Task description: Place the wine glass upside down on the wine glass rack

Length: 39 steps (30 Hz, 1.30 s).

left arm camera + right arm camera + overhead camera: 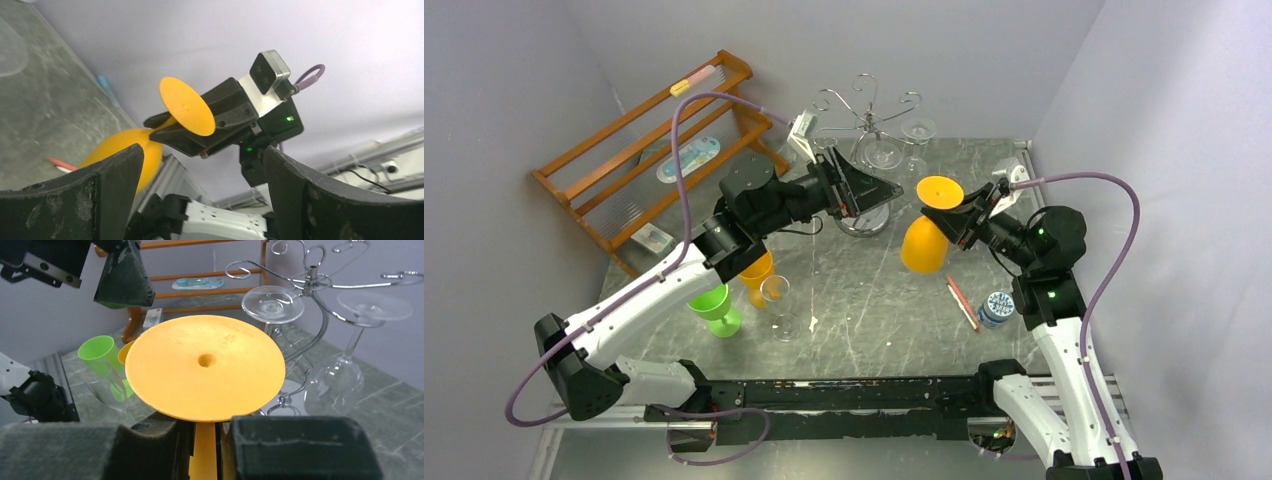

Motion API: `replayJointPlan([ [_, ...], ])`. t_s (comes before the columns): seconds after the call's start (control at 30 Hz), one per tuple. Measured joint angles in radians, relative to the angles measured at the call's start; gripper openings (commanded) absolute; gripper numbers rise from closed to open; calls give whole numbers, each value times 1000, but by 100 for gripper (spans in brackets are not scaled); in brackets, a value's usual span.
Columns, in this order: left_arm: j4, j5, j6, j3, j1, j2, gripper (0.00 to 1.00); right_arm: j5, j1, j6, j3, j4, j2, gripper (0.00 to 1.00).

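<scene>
An orange plastic wine glass [922,248] hangs upside down in the air, its round foot [205,365] on top. My right gripper [964,222] is shut on its stem just under the foot, as the right wrist view [206,440] shows. The glass also shows in the left wrist view [186,106]. The silver wire wine glass rack [864,105] stands at the back centre, behind and left of the glass, and shows in the right wrist view [312,275]. Two clear glasses [272,304] hang on it upside down. My left gripper [879,190] is open and empty, in front of the rack's base.
An orange wooden slatted rack [654,150] leans at the back left. A green glass [717,308], another orange glass [757,272] and a clear glass [776,295] stand under my left arm. A red pen [962,303] and a small round jar [996,308] lie near my right arm.
</scene>
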Motion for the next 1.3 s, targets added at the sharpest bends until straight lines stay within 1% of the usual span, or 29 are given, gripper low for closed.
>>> replayJointPlan([
  [0.17, -21, 112, -106, 58, 19, 54, 90, -33, 0, -93, 9, 1, 3, 0],
  [0.3, -35, 187, -174, 65, 19, 96, 84, -51, 0, -160, 9, -3, 2, 0],
  [0.4, -54, 224, -204, 72, 20, 127, 76, -60, 3, -203, 9, -5, 1, 0],
  [0.57, -55, 261, -252, 72, 20, 150, 66, -79, 11, -247, 9, -8, 1, 0],
  [0.8, 14, 269, -339, 56, 23, 154, 53, -137, 16, -258, -6, -3, -10, 0],
  [0.93, 53, 273, -383, 43, 27, 165, 50, -168, 19, -254, -15, 1, -11, 0],
  [1.03, 72, 286, -395, 44, 27, 186, 45, -190, 19, -239, -25, 16, -16, 0],
  [1.07, 74, 291, -397, 44, 27, 194, 43, -196, 19, -233, -31, 23, -18, 0],
  [1.13, 73, 299, -401, 44, 27, 207, 35, -204, 20, -223, -40, 34, -22, 0],
  [1.17, 72, 304, -402, 44, 27, 211, 28, -207, 20, -219, -44, 39, -23, 0],
  [1.23, 71, 312, -403, 44, 28, 213, 13, -212, 20, -212, -48, 45, -22, 0],
  [1.27, 72, 315, -407, 44, 28, 213, 6, -214, 20, -211, -49, 49, -22, 0],
  [1.3, 72, 317, -407, 43, 28, 213, 5, -215, 20, -208, -50, 57, -22, 8],
])
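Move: My right hand holds the orange wine glass upside down by its stem, the foot some 4 cm above that hand and 1 cm farther out. From my open left hand, the foot lies about 10 cm to the right, 1 cm ahead and 3 cm lower. The rack's hub stands about 14 cm ahead of my left hand, 2 cm left and 5 cm lower; the nearest hanging clear glass is 10 cm ahead, 1 cm right and 16 cm below. I take my left hand about 5 cm right and 4 cm down onto the near edge of the orange foot, rolling the wrist and swinging the fingers clockwise to point straight right, and close them to pinch the disc. My right hand keeps the stem, first tilting the foot back, then easing about 3 cm back and 2 cm left to meet the left. ##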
